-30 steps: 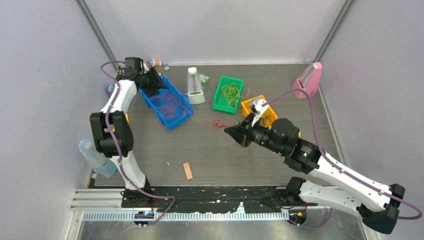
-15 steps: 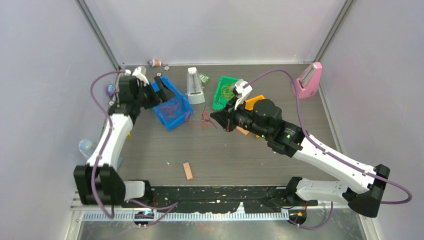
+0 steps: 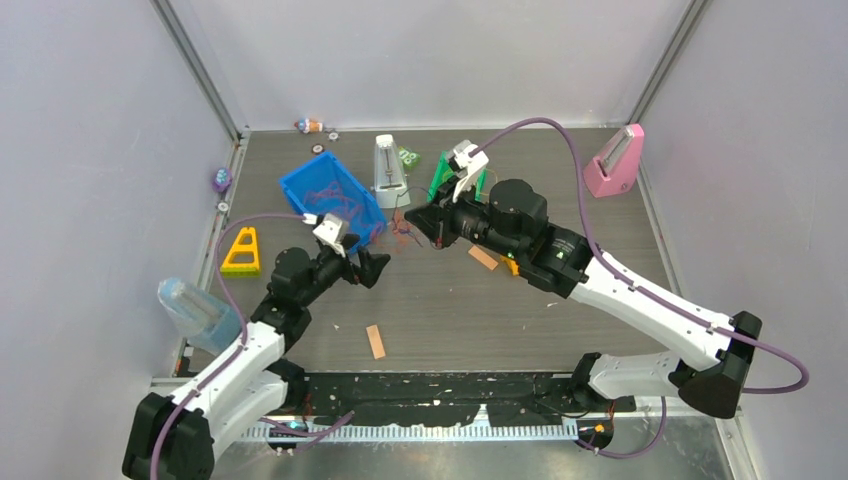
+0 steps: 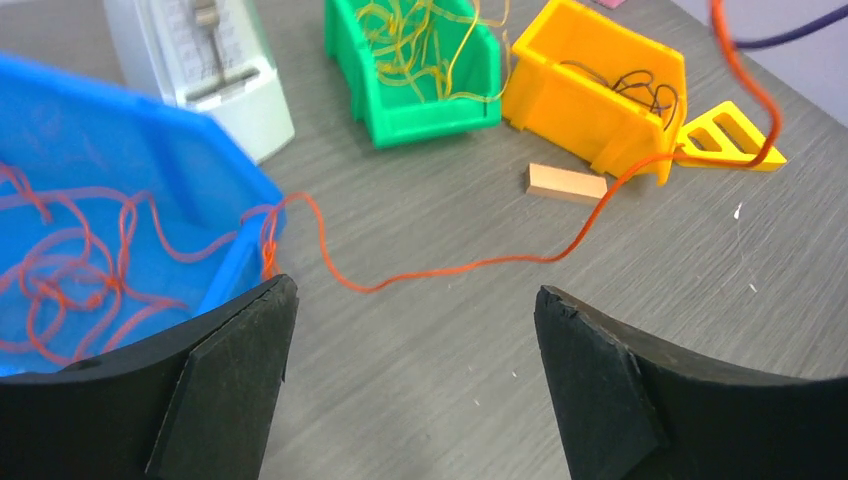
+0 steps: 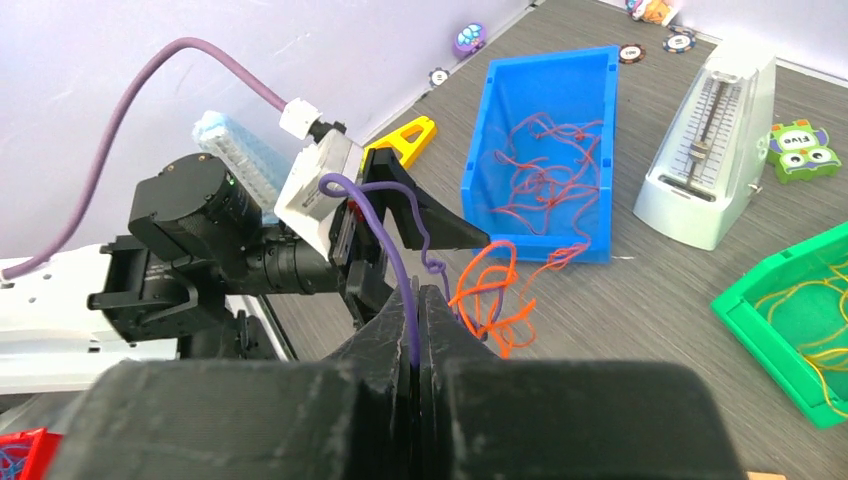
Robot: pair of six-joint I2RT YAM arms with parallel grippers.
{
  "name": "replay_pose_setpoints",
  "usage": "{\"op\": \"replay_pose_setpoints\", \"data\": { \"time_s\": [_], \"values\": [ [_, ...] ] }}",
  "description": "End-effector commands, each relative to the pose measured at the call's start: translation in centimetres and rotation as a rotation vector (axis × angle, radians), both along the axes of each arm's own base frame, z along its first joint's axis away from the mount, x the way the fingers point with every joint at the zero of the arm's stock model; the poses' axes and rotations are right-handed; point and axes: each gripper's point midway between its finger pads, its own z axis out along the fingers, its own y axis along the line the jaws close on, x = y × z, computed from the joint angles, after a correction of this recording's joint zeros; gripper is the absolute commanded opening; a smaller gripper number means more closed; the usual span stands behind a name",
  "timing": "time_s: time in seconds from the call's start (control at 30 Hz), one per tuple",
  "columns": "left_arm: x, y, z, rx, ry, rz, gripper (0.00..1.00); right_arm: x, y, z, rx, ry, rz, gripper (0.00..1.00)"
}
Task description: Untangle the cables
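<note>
My right gripper point(image 5: 417, 300) is shut on a purple cable point(image 5: 385, 225), with a knot of orange cable point(image 5: 487, 290) hanging from it just in front of the blue bin point(image 5: 482, 150). In the top view the right gripper point(image 3: 415, 218) hovers beside that bin point(image 3: 295, 188). One orange strand point(image 4: 450, 270) runs from the blue bin's corner across the table and up to the right. My left gripper point(image 4: 415, 300) is open and empty, well above the table just short of that strand. Red cables point(image 5: 545, 175) lie in the blue bin.
A green bin point(image 4: 420, 115) holds yellow cables and an orange bin point(image 4: 560, 110) holds dark ones. A white metronome point(image 3: 388, 172) stands to the right of the blue bin. Tan strips point(image 3: 375, 341) point(image 4: 565, 183), a yellow triangle point(image 3: 243, 250), a clear bottle point(image 3: 195, 312) and a pink object point(image 3: 612, 160) are about.
The left arm swung from the blue bin at the back to just in front of it, and its gripper opened. The right gripper carried the cables left, toward the blue bin.
</note>
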Motion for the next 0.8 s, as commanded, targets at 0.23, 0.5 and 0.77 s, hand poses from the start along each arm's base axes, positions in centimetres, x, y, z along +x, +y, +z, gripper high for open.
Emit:
{"op": "replay_pose_setpoints", "data": {
  "time_s": [0.23, 0.5, 0.77],
  "values": [
    [-0.3, -6.1, 5.1, 0.131, -0.400, -0.305, 0.86, -0.3, 1.0, 4.1, 0.098, -0.028, 0.042, 0.05],
    [1.0, -8.7, 5.2, 0.150, -0.411, -0.331, 0.70, -0.4, 1.0, 4.4, 0.103, -0.028, 0.044, 0.05],
    [4.1, -6.6, 5.0, 0.111, -0.331, -0.123, 0.00, 0.4, -0.7, 3.6, 0.058, -0.017, -0.040, 0.05]
  ]
}}
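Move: The orange-purple tangle hangs about 9 cm to the left hand's right, 3 cm farther out and 4 cm higher. From that hand, the blue box is roughly 19 cm ahead, 8 cm left; the white metronome 24 cm ahead, 5 cm right; both sit low. From the right hand, holding the purple cable, the tangle is some 7 cm ahead, 4 cm left and 14 cm below. The left hand swings about 8 cm right to the hanging tangle and pinches orange cable; the right keeps hold. ##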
